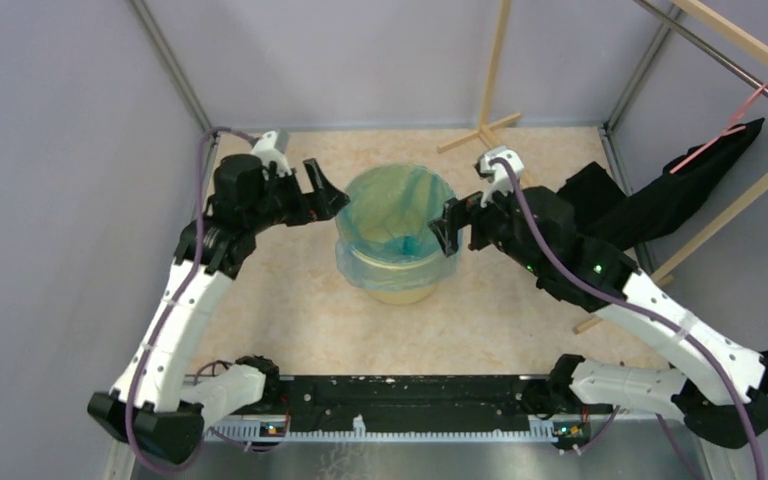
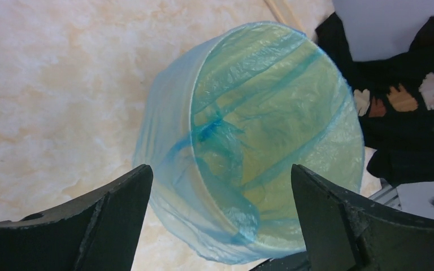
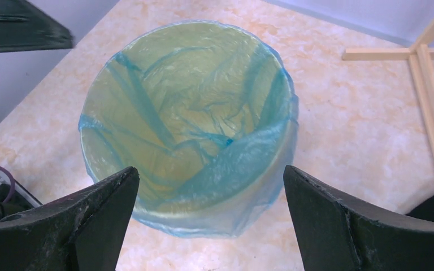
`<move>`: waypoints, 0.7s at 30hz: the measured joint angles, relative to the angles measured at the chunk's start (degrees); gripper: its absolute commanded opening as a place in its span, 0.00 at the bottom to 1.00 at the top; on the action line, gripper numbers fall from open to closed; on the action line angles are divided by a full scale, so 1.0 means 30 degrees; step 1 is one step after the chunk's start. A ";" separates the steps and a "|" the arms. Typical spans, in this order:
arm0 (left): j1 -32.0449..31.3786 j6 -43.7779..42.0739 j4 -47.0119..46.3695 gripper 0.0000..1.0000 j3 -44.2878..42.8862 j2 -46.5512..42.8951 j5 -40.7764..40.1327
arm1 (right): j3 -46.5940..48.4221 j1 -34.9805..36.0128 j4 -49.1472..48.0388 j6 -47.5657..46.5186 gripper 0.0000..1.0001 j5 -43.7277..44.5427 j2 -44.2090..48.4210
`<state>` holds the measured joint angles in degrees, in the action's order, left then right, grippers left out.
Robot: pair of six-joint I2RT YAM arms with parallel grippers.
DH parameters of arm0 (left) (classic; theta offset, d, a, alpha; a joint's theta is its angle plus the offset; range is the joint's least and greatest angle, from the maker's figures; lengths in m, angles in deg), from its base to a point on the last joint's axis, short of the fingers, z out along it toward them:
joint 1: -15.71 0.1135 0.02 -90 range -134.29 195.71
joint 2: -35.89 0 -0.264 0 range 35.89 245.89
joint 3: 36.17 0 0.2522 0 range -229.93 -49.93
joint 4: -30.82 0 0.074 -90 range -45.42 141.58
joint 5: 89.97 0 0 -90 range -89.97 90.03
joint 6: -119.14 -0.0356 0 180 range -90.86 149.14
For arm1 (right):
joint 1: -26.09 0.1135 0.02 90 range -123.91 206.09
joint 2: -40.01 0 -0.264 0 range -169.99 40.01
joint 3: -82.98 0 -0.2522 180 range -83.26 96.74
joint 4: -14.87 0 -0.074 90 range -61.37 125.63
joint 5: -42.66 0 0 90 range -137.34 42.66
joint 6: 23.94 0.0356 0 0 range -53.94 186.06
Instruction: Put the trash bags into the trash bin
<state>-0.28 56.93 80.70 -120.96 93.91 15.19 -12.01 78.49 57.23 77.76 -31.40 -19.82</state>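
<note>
The trash bin [image 1: 400,292], a round pale-yellow bucket, stands upright mid-table. The light-blue trash bag [image 1: 397,225] lines its inside, and the film is folded out over the rim and down the outer wall. My left gripper [image 1: 329,194] hovers just left of the rim, open and holding nothing. In the left wrist view the bag [image 2: 260,113] lies beyond the spread fingers of the left gripper [image 2: 220,167]. My right gripper [image 1: 447,228] sits at the rim's right side, also open. From the right wrist, the bag [image 3: 192,101] fills the bucket, clear of the right gripper [image 3: 210,169].
A black cloth [image 1: 680,195] hangs from a pink hanger on a metal rod at the right, close behind my right arm. A wooden stand [image 1: 485,130] with a cross foot [image 3: 424,56] rises at the back. Grey walls close in both sides.
</note>
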 measured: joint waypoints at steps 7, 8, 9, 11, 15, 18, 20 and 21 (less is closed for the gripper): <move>-0.3147 -0.0160 0.1275 0.85 -0.2047 0.4481 -0.3439 | -0.2157 -0.0007 -0.0182 -0.0073 0.99 0.0707 0.3599; -0.3417 -0.0248 0.1530 0.83 -0.2375 0.4925 -0.4102 | -0.2310 0.0000 -0.0175 -0.0080 0.99 0.0794 0.3883; -0.3643 -0.0321 0.1727 0.80 -0.2652 0.5282 -0.4743 | -0.2470 -0.0007 -0.0168 -0.0131 0.99 0.0911 0.4175; -0.4095 -0.0495 0.2018 0.74 -0.3133 0.5974 -0.6040 | -0.2652 0.0000 -0.0233 -0.0233 0.99 0.1107 0.4517; -0.4495 -0.0889 0.2295 0.58 -0.3257 0.6980 -0.7417 | -0.2907 0.0000 -0.0255 -0.0466 0.99 0.1486 0.4801; -0.4568 -0.1122 0.2565 0.46 -0.3257 0.7519 -0.8145 | -0.3140 0.0000 -0.0357 -0.0576 0.99 0.1749 0.4779; -0.4568 -0.1319 0.2681 0.37 -0.3257 0.7694 -0.8612 | -0.3257 -0.0007 -0.0350 -0.0641 0.99 0.1829 0.4728; -0.4568 -0.1355 0.2703 0.34 -0.3257 0.7708 -0.8830 | -0.3271 0.0000 -0.0364 -0.0707 0.99 0.1858 0.4648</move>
<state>-13.98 52.86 88.81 -130.73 117.03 -11.30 -21.83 78.49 56.14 75.64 -25.83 -5.88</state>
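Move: The bag's edge, folded over the left side of the trash bin rim, lies about 6 cm ahead of the left hand, 3 cm to its right and 10 cm below. The bin's middle is roughly 6 cm ahead, 17 cm right and 22 cm down; the open right gripper hangs some 22 cm right and 4 cm back, nearly level. From the right hand that edge is about 10 cm ahead, 20 cm left and 11 cm below. The left fingers come down astride the bagged rim on the bin's left side, one inside and one outside, and close from wide open to under half. To get there the hand sinks about 9 cm and reaches 5 cm forward, first swinging right, while rolling some 25 degrees left side up and tipping down a little. The right hand, still open, backs off rightward from above the bin, then stops. ##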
